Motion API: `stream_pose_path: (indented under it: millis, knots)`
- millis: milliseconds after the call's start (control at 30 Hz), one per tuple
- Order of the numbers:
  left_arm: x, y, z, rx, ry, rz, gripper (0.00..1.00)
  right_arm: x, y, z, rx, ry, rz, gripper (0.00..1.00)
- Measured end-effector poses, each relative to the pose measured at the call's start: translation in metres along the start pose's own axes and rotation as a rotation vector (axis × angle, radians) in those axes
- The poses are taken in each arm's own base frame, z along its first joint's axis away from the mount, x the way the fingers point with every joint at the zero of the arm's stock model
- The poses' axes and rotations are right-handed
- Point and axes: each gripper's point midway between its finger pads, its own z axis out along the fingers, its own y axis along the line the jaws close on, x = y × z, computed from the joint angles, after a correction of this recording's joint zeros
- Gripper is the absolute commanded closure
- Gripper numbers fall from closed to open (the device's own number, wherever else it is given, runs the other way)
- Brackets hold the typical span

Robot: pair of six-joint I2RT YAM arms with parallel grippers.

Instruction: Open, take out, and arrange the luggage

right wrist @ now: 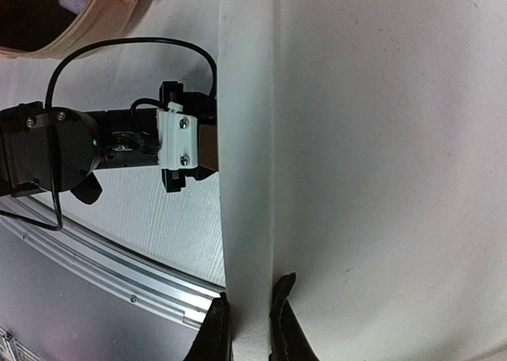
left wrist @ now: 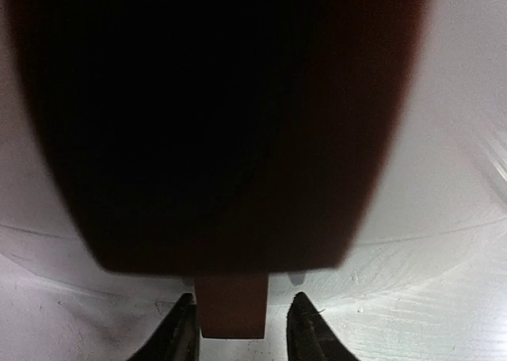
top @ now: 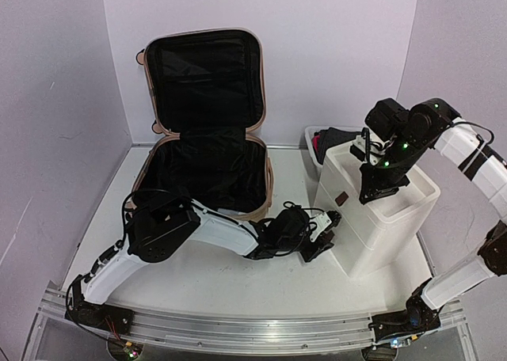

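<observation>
The luggage [top: 207,123], a pale pink suitcase with black lining, lies open at the back left, its lid standing upright; its rim shows in the right wrist view [right wrist: 71,28]. My left gripper [top: 321,238] [left wrist: 242,302] reaches low against the front of the white drawer cabinet [top: 380,226]. It is open, its fingers astride a brown pull tab [left wrist: 231,305], with a gap on the right side. My right gripper [top: 379,191] [right wrist: 250,290] hangs over the cabinet top, shut on its white rim [right wrist: 247,179]. A dark blurred shape fills most of the left wrist view.
A white basket [top: 315,135] with dark clothes stands behind the cabinet. Another brown tab [top: 342,198] sits higher on the cabinet front. An aluminium rail [top: 238,329] runs along the near table edge. Walls close in the left and right sides.
</observation>
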Motion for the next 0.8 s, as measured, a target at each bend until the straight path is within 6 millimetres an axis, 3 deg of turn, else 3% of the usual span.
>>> stream_pose_path:
  millis: [300, 467, 800]
  knots:
    - [-0.002, 0.005, -0.001, -0.021, -0.003, 0.001, 1.00, 0.001, 0.000, 0.000, -0.001, 0.004, 0.002, 1.00]
    - [0.001, 0.005, -0.011, -0.025, 0.012, 0.010, 1.00, 0.000, -0.001, 0.000, 0.013, -0.001, 0.007, 1.00]
    - [0.009, 0.000, -0.068, -0.022, 0.126, -0.035, 1.00, -0.005, -0.009, 0.003, 0.074, -0.091, 0.067, 1.00]
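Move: Right between the left fingertips, within about 1 cm, is the handle of the cabinet's bottom drawer; the middle drawer's handle sits some 9 cm above it. The open suitcase's base lies roughly 25 cm ahead and 31 cm to the left of this hand, the white basket about 29 cm ahead and 7 cm to its right. From the right hand, up on the cabinet's rim, the bottom handle is some 18 cm below, 3 cm ahead and 6 cm left. Closing on the bottom drawer's handle, the left fingers pinch it almost in place, then the hand draws it left, out from the cabinet front, about 6 cm, drifting some 2 cm back and 2 cm up as the wrist rolls a little. The right hand keeps its pinch on the cabinet's top edge, turning slightly clockwise. ##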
